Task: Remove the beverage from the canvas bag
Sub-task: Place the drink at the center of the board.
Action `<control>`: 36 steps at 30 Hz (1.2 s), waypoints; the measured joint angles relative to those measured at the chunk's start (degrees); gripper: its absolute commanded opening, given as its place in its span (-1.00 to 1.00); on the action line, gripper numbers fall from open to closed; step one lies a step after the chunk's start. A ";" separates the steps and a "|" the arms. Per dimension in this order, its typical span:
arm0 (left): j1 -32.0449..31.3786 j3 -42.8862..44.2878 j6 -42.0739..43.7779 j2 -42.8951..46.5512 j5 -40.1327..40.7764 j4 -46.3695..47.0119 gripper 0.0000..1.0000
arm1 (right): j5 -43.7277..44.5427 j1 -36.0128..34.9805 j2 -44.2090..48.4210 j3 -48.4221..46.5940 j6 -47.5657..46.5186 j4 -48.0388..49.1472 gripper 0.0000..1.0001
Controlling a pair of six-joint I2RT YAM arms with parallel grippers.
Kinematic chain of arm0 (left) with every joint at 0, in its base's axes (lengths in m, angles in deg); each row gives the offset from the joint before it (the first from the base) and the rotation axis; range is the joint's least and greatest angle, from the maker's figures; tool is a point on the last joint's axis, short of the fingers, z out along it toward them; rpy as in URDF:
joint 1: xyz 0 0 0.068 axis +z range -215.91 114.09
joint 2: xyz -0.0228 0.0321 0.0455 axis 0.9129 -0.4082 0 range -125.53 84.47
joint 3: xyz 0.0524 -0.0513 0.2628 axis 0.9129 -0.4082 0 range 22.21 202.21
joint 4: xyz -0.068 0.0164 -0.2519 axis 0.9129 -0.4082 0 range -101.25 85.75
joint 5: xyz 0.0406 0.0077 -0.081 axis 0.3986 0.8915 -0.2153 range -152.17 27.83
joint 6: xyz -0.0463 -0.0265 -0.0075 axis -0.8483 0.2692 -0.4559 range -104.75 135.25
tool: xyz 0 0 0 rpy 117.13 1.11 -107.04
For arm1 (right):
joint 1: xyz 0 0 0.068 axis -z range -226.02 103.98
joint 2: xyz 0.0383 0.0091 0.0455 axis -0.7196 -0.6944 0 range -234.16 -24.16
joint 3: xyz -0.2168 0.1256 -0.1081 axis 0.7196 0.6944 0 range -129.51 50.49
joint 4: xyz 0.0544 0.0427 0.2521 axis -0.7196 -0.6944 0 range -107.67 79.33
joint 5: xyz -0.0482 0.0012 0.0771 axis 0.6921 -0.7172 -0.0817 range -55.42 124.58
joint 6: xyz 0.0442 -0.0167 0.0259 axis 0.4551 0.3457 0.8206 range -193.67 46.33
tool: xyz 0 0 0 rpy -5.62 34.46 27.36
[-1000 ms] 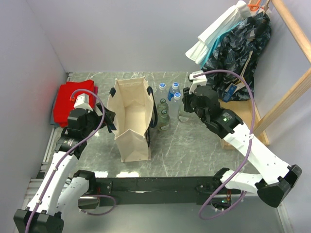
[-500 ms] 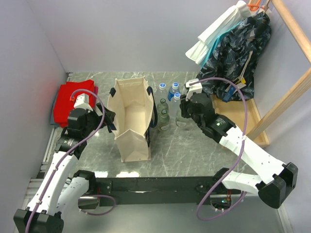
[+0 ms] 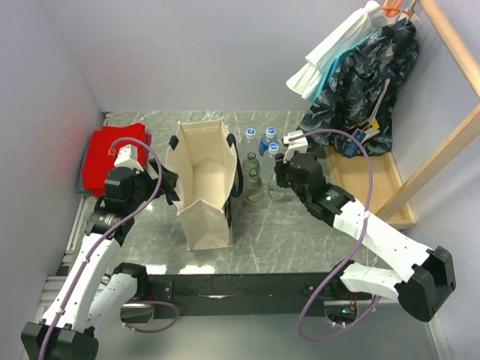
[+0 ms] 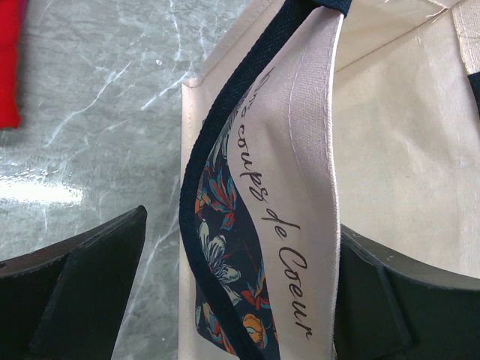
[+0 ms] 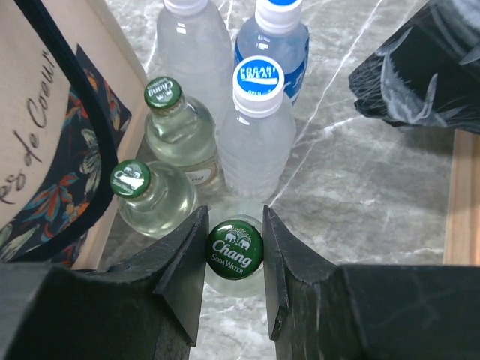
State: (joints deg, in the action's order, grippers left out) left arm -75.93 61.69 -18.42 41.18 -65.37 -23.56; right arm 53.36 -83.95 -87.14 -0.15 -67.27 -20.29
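The canvas bag (image 3: 201, 187) stands upright and open at mid-table, beige with navy straps (image 4: 206, 142). The beverage is a clear glass bottle with a green Chang cap (image 5: 235, 249). It is outside the bag, upright just right of it, and my right gripper (image 5: 234, 234) is shut on its neck. Whether its base rests on the marble I cannot tell. My left gripper (image 4: 240, 300) straddles the bag's left wall and strap, with a gap beside its left finger (image 4: 82, 285). In the top view the left gripper (image 3: 166, 184) is at the bag's left rim.
Beside the held bottle stand two more green-capped glass bottles (image 5: 163, 94) (image 5: 131, 180) and white-capped plastic bottles (image 5: 257, 82). A red folded cloth (image 3: 112, 154) lies at far left. Clothes (image 3: 360, 82) hang on a wooden rack (image 3: 379, 191) at right.
My right arm has lowered the bottle almost straight down, beside the cluster of bottles. The left arm and the bag have not moved.
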 measured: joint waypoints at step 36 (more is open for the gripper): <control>0.00 0.00 0.00 -0.04 0.04 0.00 0.93 | -1.31 0.00 -7.78 6.05 -0.24 13.49 -1.00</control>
State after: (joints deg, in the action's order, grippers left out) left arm -75.93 61.69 -18.42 41.14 -65.33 -23.56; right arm 52.05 -83.95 -94.92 5.91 -67.51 -6.81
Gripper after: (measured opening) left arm 0.967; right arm 0.379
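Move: The Chang bottle in the right hand is still about 5 cm up; the free spot for it on the table is about 2 cm ahead, 2 cm to the left and some 23 cm below the hand. With middles about 13 cm lower than the hand, the near Chang bottle is 3 cm ahead and 8 cm left, the far one 9 ahead and 8 left, and the near Pocari bottle 9 ahead and 1 left. From the left hand the spot is roughly 5 cm ahead, 29 right and 21 below. The right hand keeps its closed-in grip on the Chang bottle just under its cap and lowers it about 5 cm overall, first straight down, then slanting some 2 cm forward and 2 cm left, into the free spot on the right of the near Chang bottle and just this side of the near Pocari bottle. It finishes with a last short drop straight down and comes to a stop, the wrist hardly turning and the fingers not opening. ##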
